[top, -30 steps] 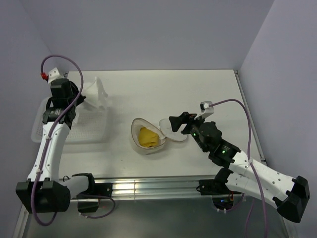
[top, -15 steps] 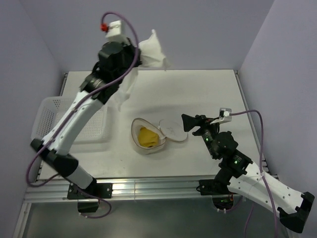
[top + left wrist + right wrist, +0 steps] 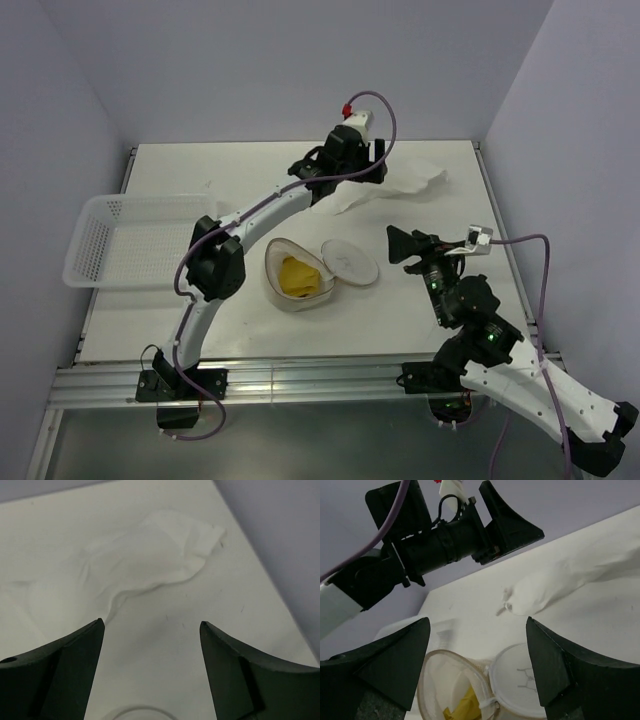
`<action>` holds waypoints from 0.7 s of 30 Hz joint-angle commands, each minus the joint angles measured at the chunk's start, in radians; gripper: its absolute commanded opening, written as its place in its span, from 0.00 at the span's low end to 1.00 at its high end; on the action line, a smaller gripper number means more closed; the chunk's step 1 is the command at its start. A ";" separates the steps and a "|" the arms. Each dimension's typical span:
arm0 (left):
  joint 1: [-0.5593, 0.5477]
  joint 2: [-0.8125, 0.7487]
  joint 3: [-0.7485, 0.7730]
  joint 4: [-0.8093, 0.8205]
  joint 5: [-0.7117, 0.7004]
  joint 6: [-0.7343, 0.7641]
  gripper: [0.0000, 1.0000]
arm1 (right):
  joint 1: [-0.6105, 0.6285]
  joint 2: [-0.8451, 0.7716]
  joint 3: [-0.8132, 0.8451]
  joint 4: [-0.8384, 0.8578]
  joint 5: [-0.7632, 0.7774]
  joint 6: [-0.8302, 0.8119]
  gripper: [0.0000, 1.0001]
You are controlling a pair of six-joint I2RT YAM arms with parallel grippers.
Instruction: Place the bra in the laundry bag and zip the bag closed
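The laundry bag lies open in the middle of the table, its round lid flipped out to the right. The mustard-yellow bra sits inside it. My right gripper hovers open just right of the lid, holding nothing. In the right wrist view the open gripper looks down at the bag, the lid and the bra. My left gripper is stretched over the back of the table, open and empty, well apart from the bag.
A thin white cloth lies crumpled on the table at the back right, just beyond the left gripper. A white perforated basket stands at the left edge. Walls close off the back and right.
The left arm swung from the basket across the back to the right carrying the white cloth, then opened and let it drop. The right gripper drew back a little from the lid.
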State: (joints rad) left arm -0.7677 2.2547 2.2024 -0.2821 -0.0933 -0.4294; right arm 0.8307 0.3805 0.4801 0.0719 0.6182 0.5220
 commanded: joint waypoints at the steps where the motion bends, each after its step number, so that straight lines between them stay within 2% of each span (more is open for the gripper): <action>1: -0.001 -0.198 -0.076 0.093 0.038 -0.031 0.84 | -0.004 0.056 0.023 -0.046 0.070 -0.019 0.84; 3: 0.005 -0.292 -0.194 0.121 0.018 -0.029 0.84 | -0.007 0.119 0.035 -0.055 0.077 -0.014 0.81; 4: 0.007 -0.394 -0.235 0.133 0.003 -0.029 0.84 | -0.008 0.139 0.051 -0.058 0.080 -0.014 0.80; 6: 0.007 -0.508 -0.386 0.179 -0.032 -0.032 0.84 | -0.013 0.210 0.066 -0.060 0.086 -0.019 0.61; 7: 0.007 -0.620 -0.439 0.198 -0.039 -0.038 0.84 | -0.030 0.239 0.089 -0.060 0.077 -0.025 0.53; 8: 0.007 -0.673 -0.555 0.237 -0.039 -0.063 0.84 | -0.047 0.279 0.112 -0.064 0.046 -0.037 0.36; 9: 0.007 -0.723 -0.616 0.256 -0.028 -0.080 0.84 | -0.060 0.367 0.136 -0.123 0.032 -0.033 0.27; 11: 0.005 -0.848 -0.760 0.271 0.001 -0.117 0.83 | -0.122 0.460 0.213 -0.156 -0.064 -0.053 0.18; 13: 0.004 -0.947 -0.832 0.271 0.046 -0.135 0.82 | -0.181 0.576 0.277 -0.175 -0.121 -0.068 0.12; 17: 0.002 -1.110 -1.027 0.190 0.086 -0.137 0.82 | -0.260 0.744 0.380 -0.178 -0.198 -0.080 0.11; 21: 0.002 -1.277 -1.144 0.074 0.099 -0.112 0.82 | -0.388 0.961 0.475 -0.149 -0.235 -0.065 0.11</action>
State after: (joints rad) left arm -0.7620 1.0138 1.1381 -0.0765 -0.0349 -0.5438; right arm 0.5156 1.2377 0.8772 -0.0910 0.4305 0.4660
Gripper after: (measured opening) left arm 0.820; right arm 0.110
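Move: Beyond the right hand, roughly 36 cm ahead and 8 cm to its right, lies the white cloth; the bag's round lid is 13 cm ahead and 5 cm left, the bag 8 cm ahead and 18 cm left, all nearly 30 cm below. From the left hand, the bag with the yellow bra is about 16 cm back, 19 cm left and 23 below; the lid lies 11 cm back and 6 left, the cloth 12 ahead and 6 right. Leaving the white cloth it has already let go of, the open left hand dips slightly, then lifts and swings back and left nearly 30 cm, ending high over the bag and starting to sink. The right hand meanwhile reaches forward about 13 cm and down 10 over the lid towards the cloth, tipping its fingers down nearly 30 degrees and closing them on nothing. ##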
